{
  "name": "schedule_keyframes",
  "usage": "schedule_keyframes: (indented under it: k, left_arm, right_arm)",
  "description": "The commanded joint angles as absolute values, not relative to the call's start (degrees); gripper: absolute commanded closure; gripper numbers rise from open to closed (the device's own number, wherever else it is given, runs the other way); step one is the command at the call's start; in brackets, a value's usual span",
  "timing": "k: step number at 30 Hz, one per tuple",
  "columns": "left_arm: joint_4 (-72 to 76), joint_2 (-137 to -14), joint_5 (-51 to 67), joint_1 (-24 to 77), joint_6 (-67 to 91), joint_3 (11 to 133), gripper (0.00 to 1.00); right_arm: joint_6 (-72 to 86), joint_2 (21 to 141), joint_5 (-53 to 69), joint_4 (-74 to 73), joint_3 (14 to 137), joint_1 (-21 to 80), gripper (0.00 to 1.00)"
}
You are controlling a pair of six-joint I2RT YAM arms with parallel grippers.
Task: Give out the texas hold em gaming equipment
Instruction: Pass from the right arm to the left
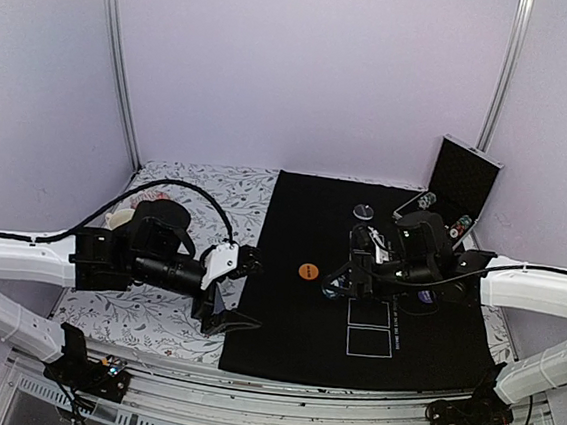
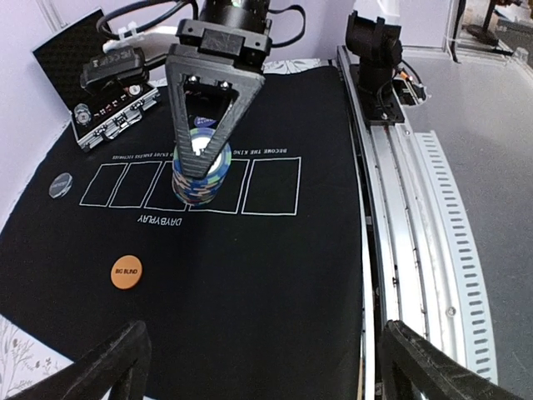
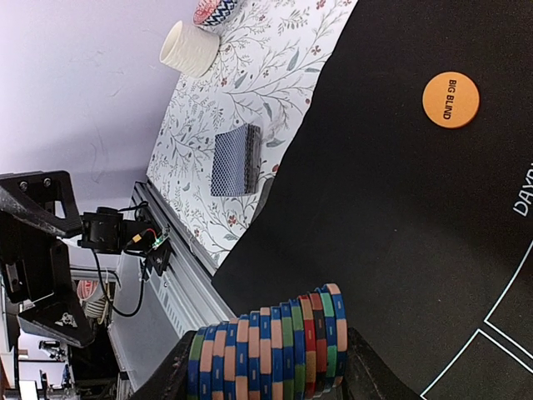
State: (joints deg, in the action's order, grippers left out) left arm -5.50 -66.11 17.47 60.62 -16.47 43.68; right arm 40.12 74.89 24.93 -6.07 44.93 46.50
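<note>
My right gripper point(image 1: 340, 281) is shut on a stack of several striped poker chips point(image 3: 266, 346), held between its fingers point(image 3: 375, 371). In the left wrist view the stack point(image 2: 201, 171) is low over the white card outlines on the black mat point(image 1: 292, 334). An orange "BIG BLIND" disc point(image 1: 308, 271) point(image 3: 450, 99) lies on the mat left of the stack. A silver disc point(image 1: 364, 211) point(image 2: 60, 184) lies further back. A grey-blue-backed card deck point(image 3: 237, 160) sits on the floral cloth by the mat's left edge. My left gripper point(image 1: 229, 313) point(image 2: 266, 371) is open and empty above the mat's left edge.
The open silver-edged case point(image 1: 462, 185) point(image 2: 108, 92) stands at the back right with more chips in it. A white cup point(image 3: 190, 47) point(image 1: 120, 219) and a pink round object point(image 1: 149, 200) sit on the floral cloth behind my left arm. The metal rail point(image 2: 416, 208) runs along the near edge.
</note>
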Motion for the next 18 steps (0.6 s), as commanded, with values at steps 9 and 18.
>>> schedule_keyframes:
  k: [9,18]
  left_arm:
    - [2.3,-64.0,13.3,63.4,-1.3,41.1,0.02]
    - [2.3,-65.1,6.5,63.8,2.2,41.8,0.02]
  right_arm:
    - [37.9,64.8,20.5,-9.6,38.3,43.9,0.98]
    - [31.3,63.3,28.7,-14.7,34.1,26.8,0.98]
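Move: The right hand already holds the chip stack. The left gripper it is meant for lies about 16 cm to its left, 7 cm nearer the bases and 4 cm higher; from the open left hand, the stack is the reverse of that. From the right hand, the orange big blind button lies 9 cm ahead, 5 cm left and 16 cm below, the row of card frames centres 7 cm ahead and 9 cm right, and the purple small blind button 7 cm ahead and 22 cm right. Rightward, gathering speed, the right hand backs off about 8 cm from the left gripper, sinking some 3 cm over the card frames with the chip stack still pinched; its fingers tip a little further down and swing forward. The left hand stays wide open and empty, rising about 2 cm while its fingers level out and swing some 10 degrees forward. ##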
